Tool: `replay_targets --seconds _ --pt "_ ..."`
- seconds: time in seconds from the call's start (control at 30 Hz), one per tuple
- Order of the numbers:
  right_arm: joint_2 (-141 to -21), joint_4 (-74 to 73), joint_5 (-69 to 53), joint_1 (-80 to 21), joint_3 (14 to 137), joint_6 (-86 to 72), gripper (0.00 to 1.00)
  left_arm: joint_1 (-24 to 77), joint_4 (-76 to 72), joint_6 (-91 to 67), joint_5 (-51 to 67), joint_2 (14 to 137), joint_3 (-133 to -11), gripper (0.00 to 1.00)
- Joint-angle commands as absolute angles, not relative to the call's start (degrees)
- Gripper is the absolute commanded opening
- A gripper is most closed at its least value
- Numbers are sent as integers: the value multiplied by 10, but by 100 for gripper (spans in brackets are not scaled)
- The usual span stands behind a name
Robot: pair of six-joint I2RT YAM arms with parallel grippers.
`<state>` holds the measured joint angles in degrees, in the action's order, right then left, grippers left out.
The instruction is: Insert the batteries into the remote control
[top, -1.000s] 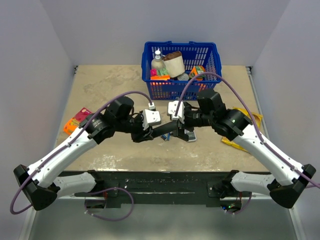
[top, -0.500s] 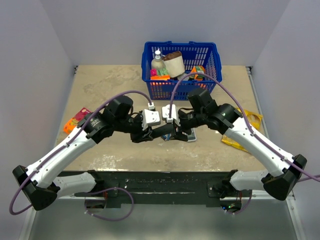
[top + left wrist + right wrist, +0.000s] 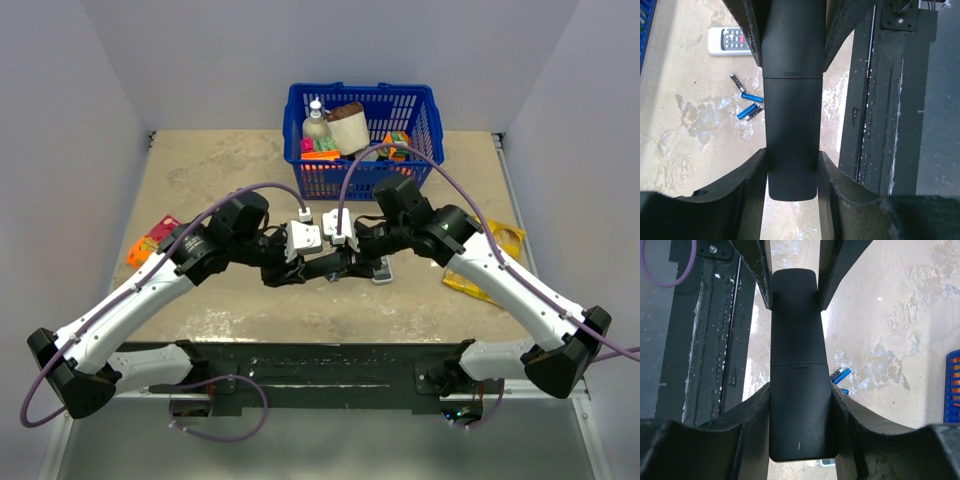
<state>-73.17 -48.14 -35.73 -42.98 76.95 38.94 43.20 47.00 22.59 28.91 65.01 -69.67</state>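
The black remote control [image 3: 325, 266] hangs above the table between both grippers, back side up, with its back cover [image 3: 800, 415] fitted. My left gripper [image 3: 291, 266] is shut on one end, seen in the left wrist view [image 3: 791, 160]. My right gripper [image 3: 352, 258] is shut on the cover end, seen in the right wrist view [image 3: 800, 390]. Two blue and two black batteries [image 3: 749, 107] lie on the table below the remote and also show in the right wrist view [image 3: 842, 375]. In the top view they are partly hidden under the grippers.
A shorter white-grey remote [image 3: 729, 41] lies on the table beyond the batteries, partly under my right gripper [image 3: 381, 270]. A blue basket [image 3: 420, 140] of items stands at the back. An orange packet [image 3: 155, 240] lies left and a yellow one [image 3: 490, 262] right. The black table edge [image 3: 890, 100] is close.
My right gripper has closed on the black remote and now sits over its cover end. The left arm has hardly moved.
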Motion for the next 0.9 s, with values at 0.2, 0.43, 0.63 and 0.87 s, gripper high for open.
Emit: replay_targets --seconds 0.2,0.43,0.63,0.87 --pt "-727 -478 -361 -429 790 378 11 433 447 222 291 628 -721 29" --pt "-672 -356 -318 -428 724 305 0 432 311 124 96 545 -686 86" --pt "-607 -148 -242 -429 623 183 0 432 105 -88 -134 436 -596 100" --pt "-583 108 -197 -440 525 33 0 432 -54 -413 -238 336 -442 100"
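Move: The black remote is stretched level between the two hands. Its middle lies about 6 cm right of the left hand and 5 cm left of the right hand, roughly 1 cm farther out than the left and level with the right. The loose batteries lie on the table some 20 cm below the hands, 9 cm ahead and 3 cm left of the right hand. The white remote is about 11 cm ahead and 10 cm to the right of that hand. The black remote passes wholly to the right hand, which keeps its pinch. After a short hold it carries the remote up and forward about 5 cm, turning some 20 degrees clockwise and raising the remote's free end. The left fingers open wide, let go and back off up, left and forward about 15 cm, the wrist swinging counter-clockwise and rolling. ##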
